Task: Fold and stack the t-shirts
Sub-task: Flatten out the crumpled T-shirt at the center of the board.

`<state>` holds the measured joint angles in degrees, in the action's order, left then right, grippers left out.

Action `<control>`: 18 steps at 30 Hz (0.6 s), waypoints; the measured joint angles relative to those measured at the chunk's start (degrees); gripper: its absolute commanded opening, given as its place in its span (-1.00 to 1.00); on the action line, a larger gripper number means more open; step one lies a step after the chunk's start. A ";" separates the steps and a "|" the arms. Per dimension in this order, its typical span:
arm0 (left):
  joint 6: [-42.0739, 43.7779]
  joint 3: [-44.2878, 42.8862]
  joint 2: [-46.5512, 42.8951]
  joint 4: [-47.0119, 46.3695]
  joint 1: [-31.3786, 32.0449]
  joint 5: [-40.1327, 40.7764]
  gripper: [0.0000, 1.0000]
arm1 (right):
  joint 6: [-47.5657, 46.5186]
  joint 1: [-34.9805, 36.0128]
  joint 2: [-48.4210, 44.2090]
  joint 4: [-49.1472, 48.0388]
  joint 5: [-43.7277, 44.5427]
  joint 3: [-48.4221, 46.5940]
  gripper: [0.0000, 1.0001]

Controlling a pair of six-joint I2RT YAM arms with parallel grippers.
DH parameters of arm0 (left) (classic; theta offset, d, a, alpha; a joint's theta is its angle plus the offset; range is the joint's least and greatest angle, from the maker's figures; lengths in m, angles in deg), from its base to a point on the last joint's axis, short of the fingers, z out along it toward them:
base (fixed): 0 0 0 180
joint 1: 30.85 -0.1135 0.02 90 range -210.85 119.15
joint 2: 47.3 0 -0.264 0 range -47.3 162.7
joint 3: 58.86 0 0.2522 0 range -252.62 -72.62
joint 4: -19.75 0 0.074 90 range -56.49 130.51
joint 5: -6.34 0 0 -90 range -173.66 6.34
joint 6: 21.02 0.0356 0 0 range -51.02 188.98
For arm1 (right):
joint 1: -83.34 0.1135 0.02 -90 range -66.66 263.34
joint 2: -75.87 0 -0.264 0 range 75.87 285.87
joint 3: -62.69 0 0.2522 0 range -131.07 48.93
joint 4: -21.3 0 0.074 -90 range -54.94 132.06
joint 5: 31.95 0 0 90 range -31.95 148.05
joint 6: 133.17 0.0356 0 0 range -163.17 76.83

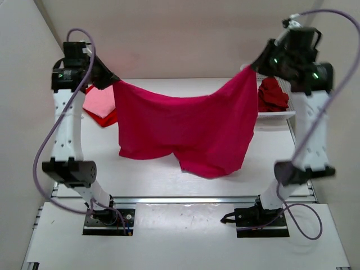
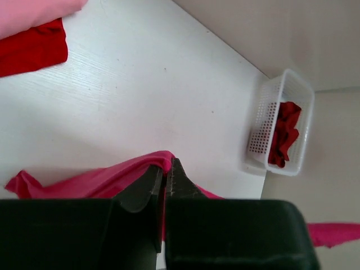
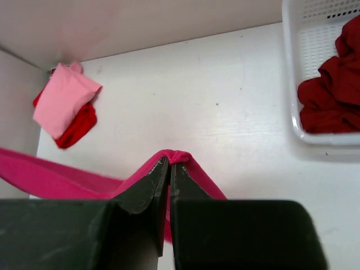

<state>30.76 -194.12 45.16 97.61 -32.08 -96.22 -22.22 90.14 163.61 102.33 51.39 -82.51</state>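
Note:
A magenta t-shirt [image 1: 185, 132] hangs spread in the air between both arms, its lower edge near the table. My left gripper [image 1: 112, 82] is shut on its top left corner [image 2: 160, 160]; my right gripper [image 1: 253, 66] is shut on its top right corner [image 3: 180, 156]. A folded light pink t-shirt [image 3: 62, 98] lies on a folded bright red t-shirt [image 3: 76, 128] at the table's far left; both also show past the left arm, the pink t-shirt [image 1: 100, 100] over the red t-shirt [image 1: 107, 119]. A crumpled dark red t-shirt [image 1: 273, 94] lies in the basket.
The white lattice basket [image 1: 284, 114] stands at the table's far right, also seen in the left wrist view as the basket [image 2: 261, 126] and in the right wrist view as the basket [image 3: 292, 95]. White walls close in the table on three sides.

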 measured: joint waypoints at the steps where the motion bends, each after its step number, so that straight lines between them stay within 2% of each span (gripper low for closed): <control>1: -0.50 0.24 2.21 -0.17 0.33 0.26 -1.00 | -0.02 -0.33 5.49 0.07 -0.59 -4.48 -0.99; 4: -2.19 -1.97 9.94 -2.03 0.55 1.25 -1.00 | 1.53 -2.23 24.02 -3.39 -4.72 -21.29 -1.00; 7: -3.52 -11.61 19.26 -2.86 0.55 1.73 -1.00 | 3.85 -4.46 30.84 -10.54 -8.52 -19.50 -0.99; 10: -4.94 -16.00 22.84 -6.38 0.09 1.55 -1.00 | 6.47 -6.78 31.30 -14.53 -10.91 -15.52 -1.00; 13: -6.69 -13.97 20.31 -10.32 -1.11 0.57 -1.00 | 9.42 -9.31 29.68 -21.49 -13.90 -15.54 -1.00; 18: -9.75 -15.41 15.91 -18.43 -4.11 -0.55 -0.98 | 14.45 -14.67 21.88 -33.05 -19.71 -15.45 -1.00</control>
<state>21.01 -209.53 61.07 79.18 -36.19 -96.77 -7.77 75.48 185.49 69.28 31.68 -97.96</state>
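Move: Both hands already grip the T-shirt's top edge, which hangs between them. The board's centre lies about 24 cm to the left hand's right, 6 cm back and 37 cm below; the folded shirts are some 10 cm ahead and 11 cm left of that hand. From the right hand the board's centre is about 21 cm left, 2 cm back and 44 cm down, with the basket roughly 18 cm ahead and 20 cm right. Fling the held T-shirt out towards the board's far side: drive the right gripper forward about 19 cm and the left about 12 cm, both dipping, then sweep both sharply up, easing the right back a little. Draw the hands apart as they rise, tip the fingers up some 20 degrees, and keep both grips shut. ##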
